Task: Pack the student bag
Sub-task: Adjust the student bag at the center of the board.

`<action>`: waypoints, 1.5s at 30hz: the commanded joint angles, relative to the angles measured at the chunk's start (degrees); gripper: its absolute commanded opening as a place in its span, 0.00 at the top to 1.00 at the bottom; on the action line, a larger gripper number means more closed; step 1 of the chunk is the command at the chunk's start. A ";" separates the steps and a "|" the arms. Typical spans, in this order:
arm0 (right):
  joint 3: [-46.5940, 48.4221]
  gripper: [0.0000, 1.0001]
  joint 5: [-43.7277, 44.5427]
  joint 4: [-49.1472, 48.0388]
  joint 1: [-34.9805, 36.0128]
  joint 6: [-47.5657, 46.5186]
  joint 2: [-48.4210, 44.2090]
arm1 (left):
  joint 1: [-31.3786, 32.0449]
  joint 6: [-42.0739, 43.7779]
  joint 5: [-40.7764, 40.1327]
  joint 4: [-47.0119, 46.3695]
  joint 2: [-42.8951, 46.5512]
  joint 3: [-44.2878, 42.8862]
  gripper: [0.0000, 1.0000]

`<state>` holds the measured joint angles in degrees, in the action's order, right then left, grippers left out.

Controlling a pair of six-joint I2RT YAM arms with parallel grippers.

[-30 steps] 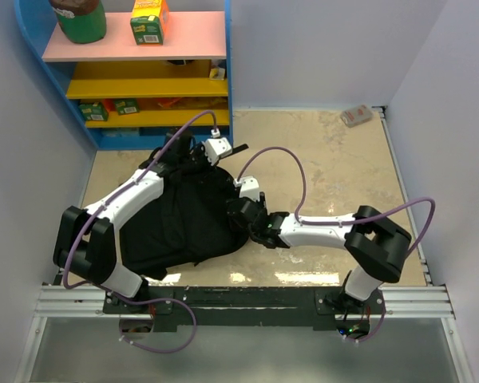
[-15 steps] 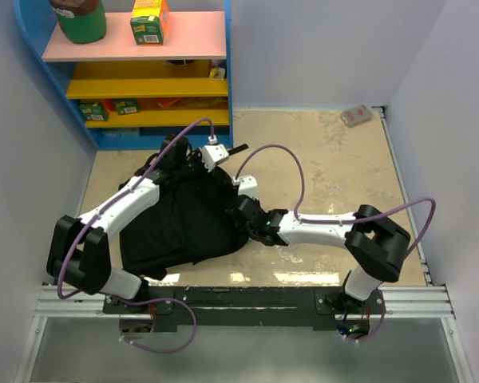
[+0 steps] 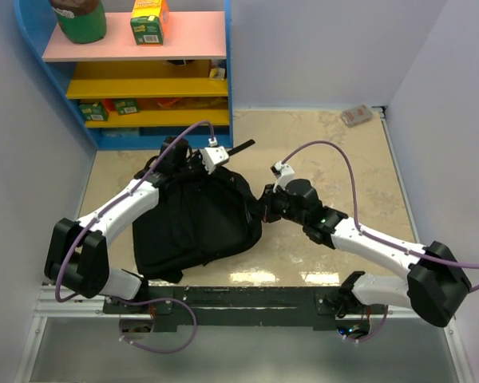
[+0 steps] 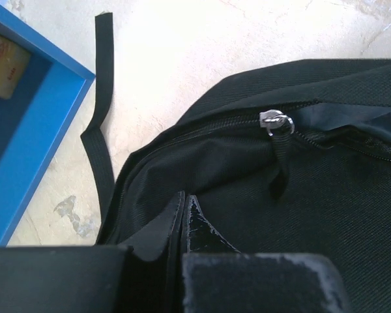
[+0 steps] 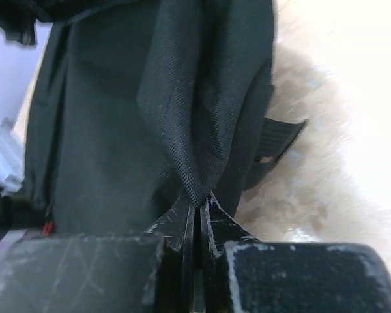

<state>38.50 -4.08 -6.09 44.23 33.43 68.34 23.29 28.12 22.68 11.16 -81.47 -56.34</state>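
The student bag (image 3: 193, 227), a large black fabric backpack, lies on the beige floor between my arms. My left gripper (image 3: 193, 165) is at the bag's far top edge. In the left wrist view its fingers (image 4: 184, 207) are shut on the bag's fabric just below the zip line, and the silver zip puller (image 4: 275, 122) lies beyond them. My right gripper (image 3: 263, 206) is at the bag's right edge. The right wrist view shows that gripper (image 5: 198, 207) shut on a raised fold of the bag's black fabric (image 5: 182, 98).
A blue shelf unit (image 3: 227, 72) with yellow shelves stands at the back left, close to the bag's top. It holds a green jar (image 3: 78, 20) and a yellow box (image 3: 149, 21). A loose black strap (image 4: 103, 98) trails toward the shelf. A small flat object (image 3: 356, 116) lies far right.
My right gripper has shut on the bag's right edge and risen, lifting that side of the bag. My left gripper has barely moved, still shut.
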 commanded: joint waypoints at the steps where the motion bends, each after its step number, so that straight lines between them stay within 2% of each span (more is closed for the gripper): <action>1: -2.88 1.00 -15.51 -15.52 -1.51 3.65 -1.71 | -0.44 0.01 -0.53 -1.32 1.14 0.79 1.00; 7: -4.40 1.00 -22.36 -25.01 -4.58 14.08 -0.93 | -0.35 0.45 3.06 3.07 5.88 -1.49 1.00; 9: -2.22 1.00 -22.64 -24.69 -5.55 15.87 0.82 | -0.35 0.62 4.74 7.11 8.51 -3.42 1.00; 11: 1.13 1.00 -23.08 -23.28 -5.82 16.84 2.15 | -0.26 0.97 10.78 14.46 9.57 -7.90 1.00; 13: 2.28 1.00 -22.21 -22.92 -5.73 17.28 3.56 | 0.44 -0.16 18.41 18.00 11.15 -10.10 1.00; 15: 2.19 1.00 -21.24 -23.53 -5.82 17.72 4.26 | 3.94 -0.78 21.43 23.28 12.03 -10.63 1.00; 17: 1.75 1.00 -21.06 -25.54 -5.91 19.03 4.79 | 9.89 -0.35 23.02 26.70 12.91 -8.62 1.00; 20: 1.05 1.00 -20.97 -28.62 -5.99 21.85 5.58 | 14.84 -0.17 23.29 27.43 13.71 -3.27 1.00; 27: -0.27 1.00 -22.11 -32.76 -6.79 26.16 6.11 | 17.66 0.54 21.54 25.24 13.18 5.96 1.00; 30: -0.27 1.00 -22.38 -32.85 -6.79 26.33 6.37 | 18.28 -0.52 18.99 21.11 11.43 8.16 1.00; 35: -1.14 1.00 -23.34 -33.37 -6.79 27.65 5.50 | 19.07 -3.77 9.69 10.56 7.92 11.77 1.00; 42: -3.51 1.00 -26.77 -31.10 -6.79 28.62 0.32 | 19.16 -4.47 -9.63 2.65 3.69 12.04 1.00; 45: -4.74 1.00 -28.26 -28.72 -6.79 27.74 -1.62 | 18.81 -5.00 -14.57 0.80 2.46 13.35 1.00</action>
<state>33.12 -23.53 -26.81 36.73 58.04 74.30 43.59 23.22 25.12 20.80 -76.95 -44.99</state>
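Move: The left hand, shut, is at the student bag's far part. The bag's middle lies about 12 cm back, 2 cm to its left and 8 cm down. Its zip pull is some 6 cm back and 5 cm right, the black strap about 8 cm ahead and 12 cm right. From the right hand, already pinching the bag's raised right edge, the bag's middle is about 18 cm left, 2 cm back and 8 cm below. The right hand keeps its pinch on the bag's raised edge, rolling about 30 degrees around its own fingers and ending a couple of centimetres farther left and up. The left hand's shut tips come off the far part, arch some 9 cm up and sweep about 20 cm back and somewhat right, turning clockwise, then sink onto the bag's near right part, easing forward again at the end. ##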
